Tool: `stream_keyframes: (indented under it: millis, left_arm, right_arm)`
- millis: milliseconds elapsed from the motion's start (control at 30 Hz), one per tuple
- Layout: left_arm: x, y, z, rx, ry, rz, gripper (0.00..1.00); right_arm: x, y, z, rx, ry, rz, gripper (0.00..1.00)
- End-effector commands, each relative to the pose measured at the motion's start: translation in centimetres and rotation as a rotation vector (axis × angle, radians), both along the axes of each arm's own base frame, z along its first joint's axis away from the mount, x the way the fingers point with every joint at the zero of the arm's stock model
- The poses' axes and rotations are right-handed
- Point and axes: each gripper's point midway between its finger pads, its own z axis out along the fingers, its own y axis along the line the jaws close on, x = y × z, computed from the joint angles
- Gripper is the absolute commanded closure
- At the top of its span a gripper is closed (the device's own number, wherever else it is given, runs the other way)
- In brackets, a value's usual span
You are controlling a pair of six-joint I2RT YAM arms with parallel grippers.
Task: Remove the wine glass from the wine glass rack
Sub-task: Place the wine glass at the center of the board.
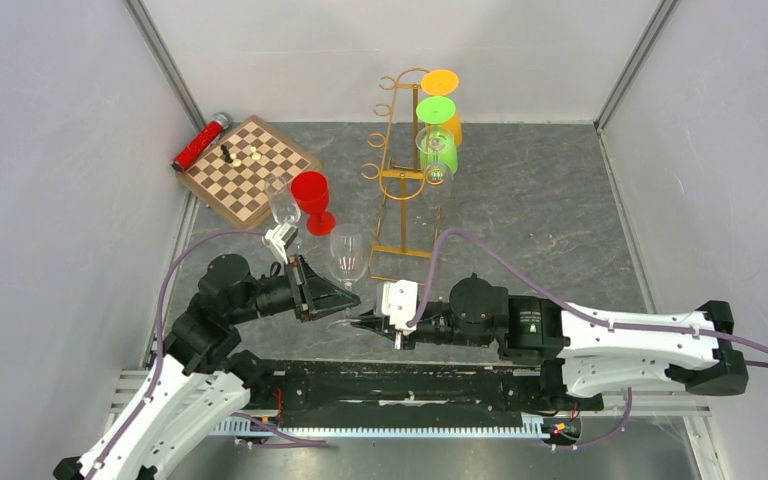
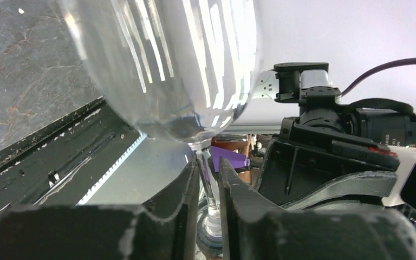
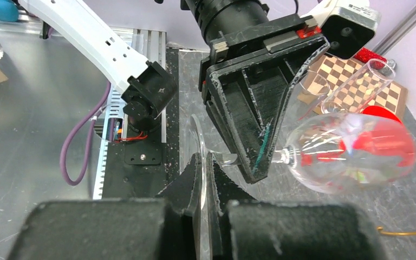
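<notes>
A clear wine glass [image 1: 348,256] hangs level in the air between my two grippers, clear of the gold wire wine glass rack [image 1: 392,178]. My left gripper [image 2: 208,174] is closed round its thin stem, with the bowl [image 2: 168,65] filling the view above the fingers. My right gripper [image 3: 203,162] is shut on the flat foot of the glass, which stands edge-on between its pads. In the right wrist view the bowl [image 3: 352,154] points to the right, past the left gripper's black fingers [image 3: 254,114]. From above, the two grippers [image 1: 355,300] [image 1: 367,322] meet tip to tip.
On the rack hang an orange glass [image 1: 440,84], a green glass [image 1: 437,112] and a clear one [image 1: 434,172]. A chessboard [image 1: 250,170], a red can [image 1: 200,142], a red goblet [image 1: 312,200] and another clear glass [image 1: 285,207] stand at the left.
</notes>
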Motion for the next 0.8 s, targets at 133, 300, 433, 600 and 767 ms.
stream_keyframes:
  millis: [133, 300, 433, 600, 767]
  left_arm:
    - [-0.5, -0.6, 0.7, -0.060, 0.009, -0.057, 0.98]
    - [-0.8, -0.7, 0.6, -0.062, -0.012, -0.083, 0.98]
    - [-1.2, -0.6, 0.5, -0.047, -0.031, -0.104, 0.98]
    - [-2.0, -0.1, -0.1, 0.022, -0.056, -0.140, 0.98]
    - [-4.1, 0.5, -1.2, 0.074, -0.091, -0.242, 0.98]
  right_arm:
    - [0.2, 0.5, 5.3, 0.144, -0.084, -0.039, 1.00]
    - [0.3, 0.1, 5.6, 0.138, -0.072, -0.046, 0.91]
    - [0.5, -0.8, 5.7, 0.095, -0.049, -0.068, 0.61]
    - [0.6, -2.8, 6.9, 0.095, -0.027, -0.090, 0.53]
    - [2.5, -3.8, 6.2, -0.010, 0.033, -0.222, 0.54]
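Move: The left fingers, a little open, already straddle the stem of the wine glass, whose middle lies about 3 cm ahead of the left hand, level with it; the bowl points forward. From the right hand, which still pinches the glass's foot, that middle lies some 6 cm ahead and 2 cm left. From the left hand, the red glass stands about 28 cm ahead, 9 left, 15 lower. A clear glass stands 6 cm left of the red one and 2 nearer; the rack's near end is 20 cm ahead, 9 right, 10 lower. Shut the left fingers on the stem while the right hand keeps its pinch on the foot. Only then open the right gripper about halfway and take it up off the foot, some 5 cm, swinging right about 2.5 cm. With the stem held, bring the left hand down about 2.5 cm and slightly back, towards the robot. ##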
